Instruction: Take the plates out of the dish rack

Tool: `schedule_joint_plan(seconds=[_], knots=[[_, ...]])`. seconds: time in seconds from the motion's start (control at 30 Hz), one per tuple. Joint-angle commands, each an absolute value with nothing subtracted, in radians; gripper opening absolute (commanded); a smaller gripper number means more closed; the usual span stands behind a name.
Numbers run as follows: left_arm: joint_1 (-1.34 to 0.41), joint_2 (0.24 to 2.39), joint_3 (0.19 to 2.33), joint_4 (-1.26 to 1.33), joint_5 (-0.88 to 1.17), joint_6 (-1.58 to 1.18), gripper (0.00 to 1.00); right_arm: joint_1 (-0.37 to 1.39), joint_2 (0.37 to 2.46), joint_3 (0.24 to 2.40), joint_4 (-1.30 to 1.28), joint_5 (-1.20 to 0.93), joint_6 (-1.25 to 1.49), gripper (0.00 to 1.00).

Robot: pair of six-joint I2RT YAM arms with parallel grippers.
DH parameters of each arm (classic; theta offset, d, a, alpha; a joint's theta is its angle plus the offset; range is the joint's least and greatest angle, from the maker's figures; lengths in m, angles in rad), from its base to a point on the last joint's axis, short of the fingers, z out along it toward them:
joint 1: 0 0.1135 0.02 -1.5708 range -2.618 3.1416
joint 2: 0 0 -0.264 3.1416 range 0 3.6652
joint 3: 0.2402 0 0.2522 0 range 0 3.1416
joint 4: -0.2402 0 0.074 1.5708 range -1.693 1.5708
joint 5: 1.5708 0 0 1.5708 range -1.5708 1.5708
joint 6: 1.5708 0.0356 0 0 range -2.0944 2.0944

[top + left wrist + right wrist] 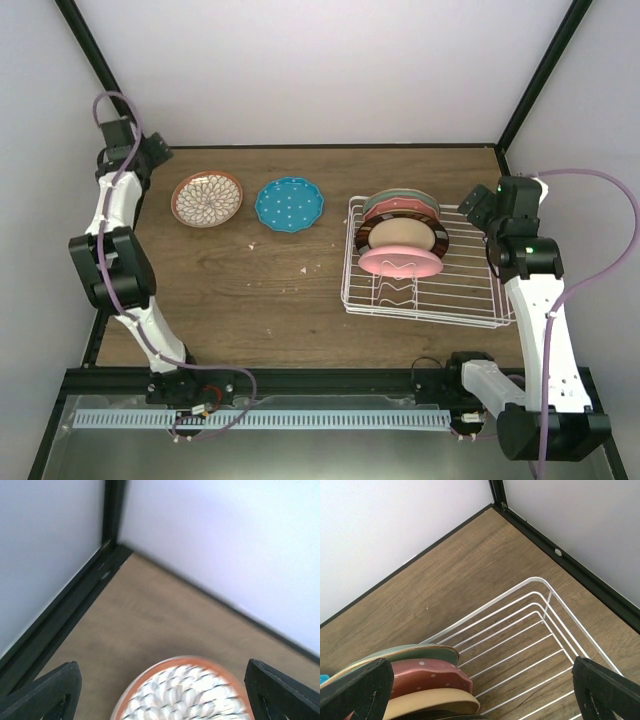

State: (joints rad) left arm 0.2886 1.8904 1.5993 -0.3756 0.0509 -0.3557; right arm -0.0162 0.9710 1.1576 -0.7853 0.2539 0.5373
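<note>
The brown-rimmed petal-patterned plate lies flat on the table at the back left, and the teal dotted plate lies to its right. My left gripper is open just left of the petal plate, which shows low between its fingers. The white wire dish rack stands at the right. In it are the pale green plate, the red-pink dotted plate, the tan plate and the pink plate. My right gripper hovers open over the rack's far right part, beside the plates' edges.
Black frame posts run along the back corners and the table's side edges. White walls close in the back and both sides. Bare wood lies in front of the two unloaded plates, between them and the rack.
</note>
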Motion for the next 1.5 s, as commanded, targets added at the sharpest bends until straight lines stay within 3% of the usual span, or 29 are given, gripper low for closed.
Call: schedule_joint_plan(seconds=[0.0, 0.23, 0.47, 0.83, 1.27, 1.47], knots=[[0.109, 1.751, 1.655, -0.248, 0.181, -0.119, 0.91, -0.021, 0.957, 1.144, -0.779, 0.252, 0.551, 1.0], [-0.428, 1.579, 1.551, -0.29, 0.517, 0.403, 0.94, -0.021, 0.94, 1.125, -0.77, 0.245, 0.564, 1.0], [-0.782, 1.5, 1.385, -0.382, 0.44, 0.811, 0.93, -0.021, 0.909, 1.116, -0.791, 0.266, 0.559, 1.0], [-0.942, 1.605, 1.32, -0.28, 0.286, 0.947, 0.89, -0.021, 0.883, 1.103, -0.799, 0.274, 0.553, 1.0], [-1.01, 1.815, 1.341, -0.128, 0.113, 0.932, 0.72, -0.022, 0.87, 1.114, -0.803, 0.291, 0.527, 1.0], [-1.02, 1.89, 1.373, -0.059, 0.008, 0.895, 0.59, -0.021, 0.87, 1.123, -0.809, 0.298, 0.527, 1.0]])
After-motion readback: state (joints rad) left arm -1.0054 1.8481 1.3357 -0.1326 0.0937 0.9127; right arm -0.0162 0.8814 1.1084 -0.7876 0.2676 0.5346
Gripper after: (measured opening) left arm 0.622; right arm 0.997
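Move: The front pink plate stands in the rack about 65 cm to the left hand's right, 26 cm back and 10 cm lower. The brown-rimmed plate is some 6 cm beyond the pink one; the blue plate lies on the table, roughly 39 cm right of the left hand, 7 back and 19 below. From the right hand the pink plate is about 20 cm left, 5 back and 20 down. Rising then sinking, left hand swings clockwise some 60 cm right, 25 back, fingers part-closing astride pink plate's rim. ##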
